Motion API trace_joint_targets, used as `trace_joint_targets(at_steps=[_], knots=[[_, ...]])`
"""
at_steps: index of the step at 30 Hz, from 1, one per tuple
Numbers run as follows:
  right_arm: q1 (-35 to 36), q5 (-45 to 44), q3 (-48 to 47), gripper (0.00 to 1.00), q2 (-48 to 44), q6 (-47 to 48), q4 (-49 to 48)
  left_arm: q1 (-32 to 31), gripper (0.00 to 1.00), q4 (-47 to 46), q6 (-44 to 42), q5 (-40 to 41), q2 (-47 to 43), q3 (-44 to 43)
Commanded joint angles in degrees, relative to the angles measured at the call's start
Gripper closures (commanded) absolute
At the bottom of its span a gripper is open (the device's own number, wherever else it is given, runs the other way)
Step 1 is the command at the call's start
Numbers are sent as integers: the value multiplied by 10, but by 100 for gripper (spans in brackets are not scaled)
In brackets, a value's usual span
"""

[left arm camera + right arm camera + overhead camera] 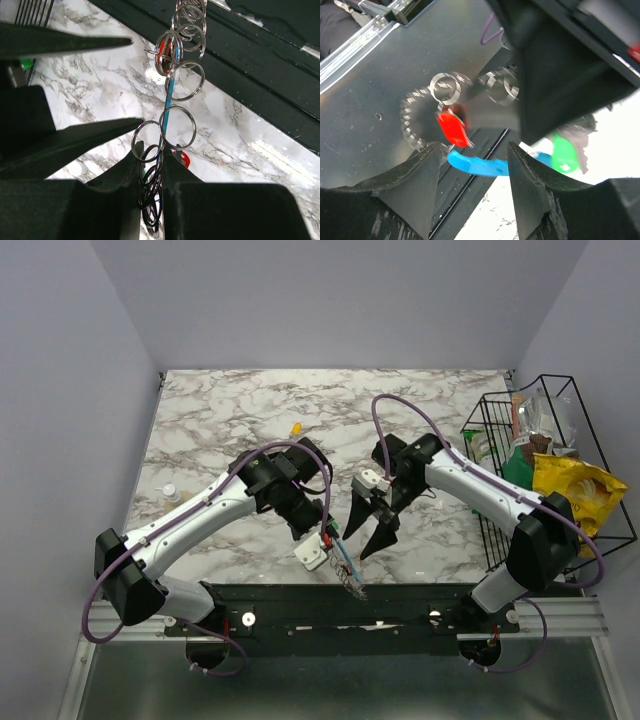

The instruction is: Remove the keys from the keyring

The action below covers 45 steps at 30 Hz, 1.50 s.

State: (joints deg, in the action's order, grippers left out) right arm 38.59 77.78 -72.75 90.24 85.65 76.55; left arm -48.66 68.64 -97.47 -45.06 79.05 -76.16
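Observation:
The keyring [345, 570] hangs over the table's near edge as a blue strip [170, 95] threaded with several small metal rings. My left gripper [152, 150] is shut on a bunch of those rings. A red key [162, 56] hangs further up the strip, and another red head [185, 159] shows just past the left fingers. My right gripper [474, 149] stands open, with the blue part [480, 166] crossing between its fingertips without touching them. A red key [452, 128] and a green key [563, 152] dangle close by. In the top view the right gripper [356, 547] is right beside the left gripper [322, 538].
A yellow-orange key [296, 428] lies loose on the marble table [230, 410], further back. A small pale object [168, 492] sits near the table's left edge. A black wire basket [600, 495] holding snack bags stands at the right. A dark rail [300, 600] runs along the near edge.

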Motion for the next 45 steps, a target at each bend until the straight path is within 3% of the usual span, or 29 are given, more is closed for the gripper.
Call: trace_joint_targets(at_steps=[1, 22, 35, 41, 45], knots=[[21, 22, 9, 37, -1, 20, 109, 13, 100, 14, -22, -28, 13, -31], [65, 48, -3, 42, 56, 8, 109, 32, 100, -2, -17, -30, 2, -28], [68, 69, -25, 46, 113, -6, 109, 32, 100, 62, -29, -49, 30, -46], [69, 59, -15, 56, 101, -2, 109, 32, 100, 63, -31, -46, 24, -36], [68, 62, -19, 71, 104, -7, 109, 32, 100, 63, -30, -42, 24, -39]])
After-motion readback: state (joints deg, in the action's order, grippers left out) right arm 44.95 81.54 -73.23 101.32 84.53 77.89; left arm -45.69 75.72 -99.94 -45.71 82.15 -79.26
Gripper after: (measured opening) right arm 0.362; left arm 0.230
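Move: From the right hand's open fingers, the red key hangs about 3 cm back, 2 cm to the left and 3 cm below. The blue strip beside it is some 2 cm back, 2 cm left and 2 cm down, while the green key sits by the left gripper, roughly 3 cm ahead and 4 cm left. The coil's free end dangles about 7 cm straight back and 4 cm lower. For the left hand, already gripping the keyring, the red key is around 6 cm back, 3 cm right and 3 cm below. The left fingers keep hold of the keyring, easing it forward, then part way back and left, ending under 2 cm from the start. The right hand sinks and slides back and left, about 5 cm in all, to the red key, tipping some 15 degrees; once there it holds place and its fingers close to roughly half their earlier gap around the key, firm contact not visible. ##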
